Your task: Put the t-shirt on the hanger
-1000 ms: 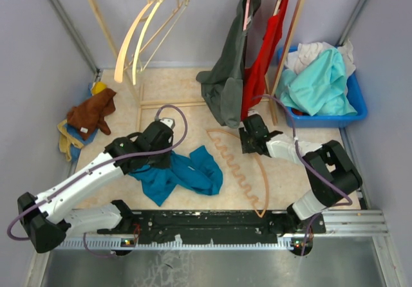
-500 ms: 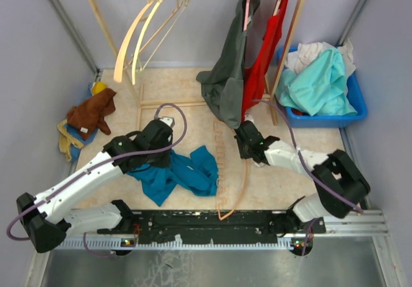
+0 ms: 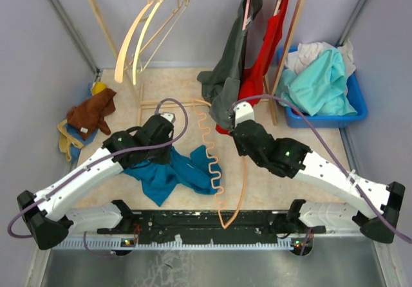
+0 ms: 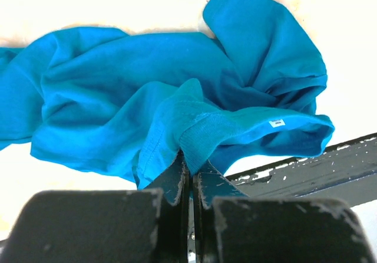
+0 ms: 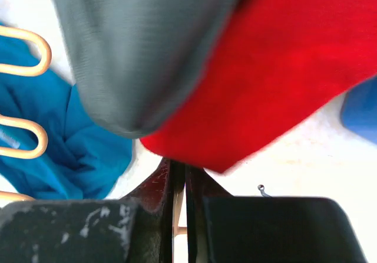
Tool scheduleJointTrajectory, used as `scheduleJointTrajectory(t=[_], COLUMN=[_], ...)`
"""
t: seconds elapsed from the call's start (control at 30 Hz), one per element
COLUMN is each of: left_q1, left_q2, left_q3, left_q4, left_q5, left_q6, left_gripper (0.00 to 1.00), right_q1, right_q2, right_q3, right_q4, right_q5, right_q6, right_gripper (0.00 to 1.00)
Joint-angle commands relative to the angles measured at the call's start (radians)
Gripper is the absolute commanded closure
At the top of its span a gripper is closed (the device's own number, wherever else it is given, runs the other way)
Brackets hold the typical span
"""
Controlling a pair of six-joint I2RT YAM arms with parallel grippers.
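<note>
The teal-blue t-shirt [image 3: 183, 171] lies crumpled on the table, between the arms. My left gripper [image 3: 166, 153] is shut on its ribbed collar [image 4: 206, 134], and the rest of the t-shirt [image 4: 129, 86] spreads out beyond the jaws. The orange hanger [image 3: 207, 152] stands lifted and tilted, its wavy bar over the t-shirt's right edge and its curved arm [image 3: 239, 194] running towards the near rail. My right gripper [image 3: 238, 144] is shut on the hanger near its top. A thin pale bar [image 5: 179, 216] shows between the shut jaws, with wavy loops [image 5: 26, 142] at the left.
A wooden rack [image 3: 100, 17] holds cream hangers [image 3: 138, 33], a dark grey shirt [image 3: 228, 74] and a red garment [image 3: 267, 49], both hanging right over my right gripper. At the right stands a blue bin [image 3: 357, 103] of pale clothes. Brown and yellow cloths [image 3: 90, 113] lie at the left.
The right gripper has shut on the hanger and lifted it, swinging it left so that the wavy bar now hangs beside the t-shirt. The left gripper has kept its hold, barely moving.
</note>
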Motion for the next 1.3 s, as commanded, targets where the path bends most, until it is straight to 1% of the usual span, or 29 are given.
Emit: scheduleJointTrajectory(t=[0.0, 0.2, 0.3, 0.47, 0.6, 0.7, 0.9, 1.27], left_q1=[0.000, 0.000, 0.000, 0.000, 0.000, 0.001, 0.001, 0.000], left_q2=[0.000, -0.006, -0.002, -0.007, -0.007, -0.002, 0.007, 0.037], left_q3=[0.065, 0.109, 0.120, 0.134, 0.135, 0.135, 0.152, 0.195], left_q4=[-0.026, -0.042, -0.046, -0.057, -0.063, -0.066, -0.068, -0.060], left_q5=[-0.050, -0.090, -0.090, -0.095, -0.094, -0.087, -0.084, -0.054], left_q6=[0.011, 0.014, 0.019, 0.021, 0.023, 0.025, 0.034, 0.070], left_gripper=[1.00, 1.00, 1.00, 1.00, 1.00, 1.00, 1.00, 1.00], right_q1=[0.204, 0.428, 0.548, 0.652, 0.678, 0.705, 0.721, 0.722], right_q2=[0.071, 0.211, 0.246, 0.277, 0.265, 0.245, 0.262, 0.282], right_q3=[0.128, 0.209, 0.225, 0.229, 0.231, 0.242, 0.243, 0.203], right_q4=[-0.211, -0.389, -0.428, -0.527, -0.564, -0.577, -0.548, -0.407], right_q5=[0.178, 0.369, 0.443, 0.536, 0.569, 0.585, 0.582, 0.573], right_q6=[-0.035, 0.100, 0.162, 0.293, 0.366, 0.391, 0.370, 0.278], right_gripper=[1.00, 1.00, 1.00, 1.00, 1.00, 1.00, 1.00, 1.00])
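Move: The t-shirt hangs pinched in my shut left fingers and spreads on the table, its middle about 15 cm back, 21 cm left and 17 cm below my right hand. The orange hanger in my right fingers has its middle some 11 cm back and 4 cm left of them, which is roughly 18 cm right of my left hand and level with it. From my right hand, the grey garment hangs about 10 cm ahead, 1 cm right, and the red garment 13 cm ahead, 7 cm right. With the hanger still gripped, I draw my right hand quickly back about 12 cm and some 5 cm left, away from the hanging garments towards the t-shirt. I roll its left side down and turn it slightly counter-clockwise, roughly 30 degrees in all, then nearly hold it there. My left hand keeps its pinch and lifts the cloth about 4 cm. ##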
